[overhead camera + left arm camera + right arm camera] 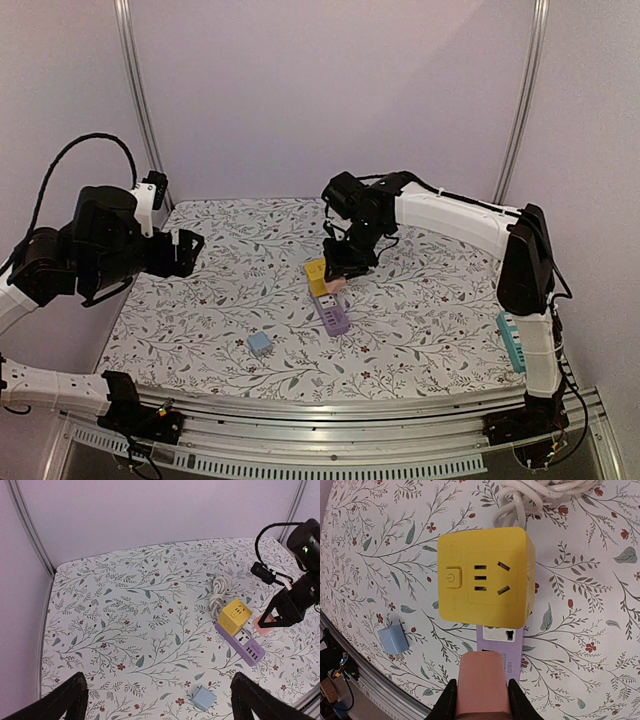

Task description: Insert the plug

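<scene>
My right gripper (482, 696) is shut on a pink plug (484, 685), held just above the purple power strip (504, 641). A yellow cube socket (485, 575) stands on the strip's far end. From the top, the pink plug (335, 285) hangs beside the yellow cube (316, 276) and over the purple strip (333, 314), under the right gripper (340, 272). My left gripper (157, 695) is open and empty, raised at the table's left side, far from the strip (245, 647). The plug's prongs are hidden.
A small blue plug (260, 343) lies loose on the flowered cloth near the front, left of the strip. A coiled white cable (218, 592) lies behind the yellow cube. A teal part (512, 340) sits partly hidden behind the right arm at the table's right edge.
</scene>
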Controlling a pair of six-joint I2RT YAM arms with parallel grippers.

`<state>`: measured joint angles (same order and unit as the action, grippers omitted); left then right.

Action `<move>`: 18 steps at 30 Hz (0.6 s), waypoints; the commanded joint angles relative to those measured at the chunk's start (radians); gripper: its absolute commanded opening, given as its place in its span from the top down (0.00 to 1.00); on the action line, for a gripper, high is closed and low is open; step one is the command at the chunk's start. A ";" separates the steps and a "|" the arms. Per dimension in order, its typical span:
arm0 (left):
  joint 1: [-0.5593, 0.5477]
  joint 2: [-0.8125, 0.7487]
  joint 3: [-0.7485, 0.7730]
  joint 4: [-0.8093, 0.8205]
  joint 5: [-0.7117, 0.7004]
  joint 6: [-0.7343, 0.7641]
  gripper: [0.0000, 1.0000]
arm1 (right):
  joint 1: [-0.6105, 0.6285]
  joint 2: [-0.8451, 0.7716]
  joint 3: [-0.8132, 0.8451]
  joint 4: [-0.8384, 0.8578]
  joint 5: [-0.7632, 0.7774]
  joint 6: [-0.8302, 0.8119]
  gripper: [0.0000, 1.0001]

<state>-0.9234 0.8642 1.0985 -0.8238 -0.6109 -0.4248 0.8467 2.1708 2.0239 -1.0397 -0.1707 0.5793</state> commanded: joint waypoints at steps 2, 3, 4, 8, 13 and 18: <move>0.008 -0.013 -0.018 -0.032 0.033 0.001 0.01 | 0.008 0.081 0.057 -0.058 0.082 0.014 1.00; 0.008 -0.013 -0.019 -0.034 0.035 0.005 0.01 | 0.009 0.086 0.062 -0.057 0.085 0.012 1.00; 0.008 -0.016 -0.020 -0.037 0.036 0.008 0.01 | 0.010 0.096 0.071 -0.059 0.089 0.009 1.00; 0.008 -0.025 -0.030 -0.042 0.043 0.017 0.01 | 0.010 0.135 0.113 -0.071 0.106 0.008 1.00; 0.008 -0.032 -0.037 -0.043 0.045 0.043 0.00 | 0.012 0.176 0.139 -0.076 0.104 0.013 1.00; 0.008 -0.024 -0.035 -0.041 0.040 0.075 0.01 | 0.014 0.192 0.139 -0.077 0.112 0.019 1.00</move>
<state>-0.9234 0.8410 1.0760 -0.8501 -0.5785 -0.3878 0.8528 2.3291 2.1365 -1.1015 -0.0830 0.5869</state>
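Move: The right gripper holds the pink plug above the purple strip. The free socket next to the yellow cube lies about 10 cm below this hand, 1 cm ahead and 2 cm left. The yellow cube sits some 5 cm ahead and 4 cm left, with the cord coil 15 cm ahead and 1 cm left; the blue plug is 11 cm back and 20 cm left. From the left hand, that socket is roughly 10 cm ahead, 31 cm right and 28 cm down. Lower the right gripper about 5 cm towards the purple strip, just beside the near face of the yellow cube, easing forward a little over 1 cm on the way and slowing towards the end. Keep the pink plug pinched, and tip the fingers some 10 degrees closer to straight down. ##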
